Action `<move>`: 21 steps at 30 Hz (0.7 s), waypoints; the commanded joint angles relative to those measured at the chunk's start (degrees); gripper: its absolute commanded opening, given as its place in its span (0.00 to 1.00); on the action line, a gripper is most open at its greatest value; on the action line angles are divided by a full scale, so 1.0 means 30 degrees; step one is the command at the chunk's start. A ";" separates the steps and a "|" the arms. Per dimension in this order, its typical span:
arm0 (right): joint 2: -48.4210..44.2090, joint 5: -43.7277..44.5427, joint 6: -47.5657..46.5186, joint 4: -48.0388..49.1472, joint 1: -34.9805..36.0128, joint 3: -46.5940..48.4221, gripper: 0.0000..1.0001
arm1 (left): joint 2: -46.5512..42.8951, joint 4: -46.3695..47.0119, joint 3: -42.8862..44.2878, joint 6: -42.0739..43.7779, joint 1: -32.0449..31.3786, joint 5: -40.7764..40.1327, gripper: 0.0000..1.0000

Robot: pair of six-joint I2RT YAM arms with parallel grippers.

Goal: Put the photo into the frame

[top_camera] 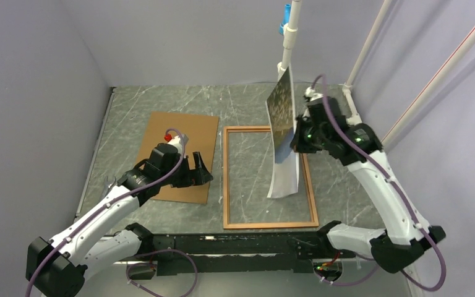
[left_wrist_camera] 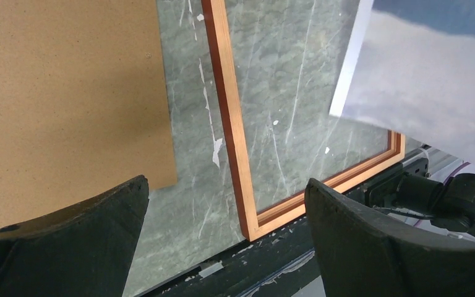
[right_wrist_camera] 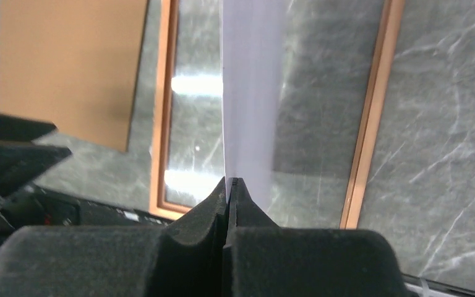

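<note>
The photo (top_camera: 282,133) hangs nearly upright and slightly bowed over the right half of the frame (top_camera: 226,179). My right gripper (top_camera: 295,139) is shut on its right edge. The right wrist view looks along the thin sheet of the photo (right_wrist_camera: 250,93) rising from my closed fingertips (right_wrist_camera: 229,180), with the orange-brown frame (right_wrist_camera: 371,124) flat on the table below. Whether the photo's lower end touches the pane cannot be told. My left gripper (top_camera: 201,168) is open and holds nothing, just left of the frame. Its wrist view shows the frame (left_wrist_camera: 229,124) and the photo's pale corner (left_wrist_camera: 427,80).
A plain brown backing board (top_camera: 179,154) lies flat left of the frame, partly under my left arm. A white pole (top_camera: 289,37) rises at the back, close to the photo's top. A black base rail (top_camera: 241,247) runs along the near edge. Grey walls close in the table.
</note>
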 commanded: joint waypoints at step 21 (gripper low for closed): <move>0.8902 0.3463 0.4914 0.3662 1.1998 -0.0445 0.00 | -0.2260 -0.1244 0.0679 -0.2224 -0.0160 -0.3252 0.99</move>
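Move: The right gripper already holds the photo up by its edge; the frame's middle lies about 7 cm to its left, level with it fore and aft, and 26 cm below. The open left gripper is roughly 26 cm to the right gripper's left, 3 cm nearer the base and 15 cm lower; the brown board is some 37 cm left and 6 cm farther out, 26 cm down. From the left gripper, the frame's middle is about 22 cm right, 3 cm ahead and 10 cm below. Keep the photo pinched in the shut right fingers and sweep it left about 16 cm, sinking some 13 cm and drawing back a little as it goes, down towards the frame and to above its left part. Turn the wrist some 15 degrees counter-clockwise on the way and tip the fingers farther down. ##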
